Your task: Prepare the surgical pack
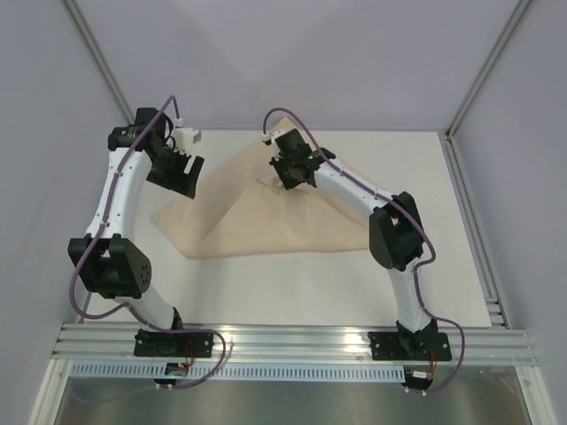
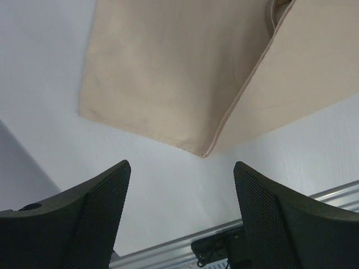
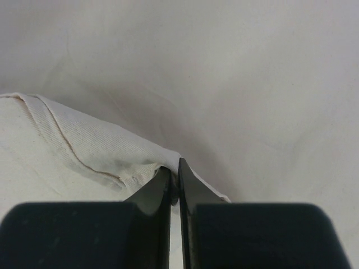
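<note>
The surgical pack shows as a large beige cloth sheet (image 1: 266, 221) lying partly folded on the white table, with one flap lifted toward the back. My right gripper (image 1: 292, 175) is shut on a hemmed edge of that cloth (image 3: 73, 157), and its jaws (image 3: 174, 167) pinch the fabric between the tips. My left gripper (image 1: 184, 180) hangs open above the table beside the sheet's left corner, touching nothing. In the left wrist view its fingers (image 2: 101, 190) stand wide apart, with the cloth's near corner (image 2: 205, 151) beyond them.
An aluminium rail (image 1: 292, 341) runs along the table's near edge and carries both arm bases. It also shows in the left wrist view (image 2: 168, 249). A second rail (image 1: 474, 221) lines the right side. A small white part (image 1: 188, 137) sits by the left wrist.
</note>
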`<action>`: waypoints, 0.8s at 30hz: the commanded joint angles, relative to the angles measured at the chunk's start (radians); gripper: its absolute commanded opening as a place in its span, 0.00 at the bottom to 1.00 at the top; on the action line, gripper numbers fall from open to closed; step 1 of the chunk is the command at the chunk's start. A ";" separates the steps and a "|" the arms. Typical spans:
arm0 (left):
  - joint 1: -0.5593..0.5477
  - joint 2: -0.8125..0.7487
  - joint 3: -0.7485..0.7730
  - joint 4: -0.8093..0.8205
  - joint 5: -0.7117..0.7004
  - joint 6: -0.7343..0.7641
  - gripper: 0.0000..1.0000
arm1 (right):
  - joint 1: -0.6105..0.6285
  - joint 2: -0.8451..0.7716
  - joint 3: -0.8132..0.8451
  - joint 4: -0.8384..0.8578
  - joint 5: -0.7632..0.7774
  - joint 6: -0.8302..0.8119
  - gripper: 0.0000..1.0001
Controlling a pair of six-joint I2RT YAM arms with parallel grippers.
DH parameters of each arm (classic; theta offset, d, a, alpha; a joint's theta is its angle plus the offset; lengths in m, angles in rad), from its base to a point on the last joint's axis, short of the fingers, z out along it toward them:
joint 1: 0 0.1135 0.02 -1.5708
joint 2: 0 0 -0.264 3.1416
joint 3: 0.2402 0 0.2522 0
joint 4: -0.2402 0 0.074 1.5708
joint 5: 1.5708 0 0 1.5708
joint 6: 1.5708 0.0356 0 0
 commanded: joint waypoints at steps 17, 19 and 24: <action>-0.205 0.068 0.071 0.016 -0.008 -0.049 0.81 | -0.130 0.304 0.275 -0.036 -0.059 0.234 0.09; -0.216 0.100 0.069 0.027 -0.012 -0.065 0.80 | -0.134 0.320 0.281 -0.034 -0.062 0.239 0.16; -0.237 0.163 0.091 0.064 -0.020 -0.123 0.79 | -0.142 0.325 0.344 -0.102 -0.080 0.219 0.60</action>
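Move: The right hand holds the cloth wrap's near corner, and the spot where it goes down is about 5 cm ahead, 2 cm to the right and 9 cm below. The covered tray sits some 11 cm back, straight behind and 10 cm below; the wrap's far corner is about 23 cm ahead, level sideways. From the open left hand that spot is roughly 14 cm ahead, 25 cm right and 18 cm below. Right hand lowers the held corner about 8 cm, forward 5, then opens; left hand sweeps right about 8 cm. ##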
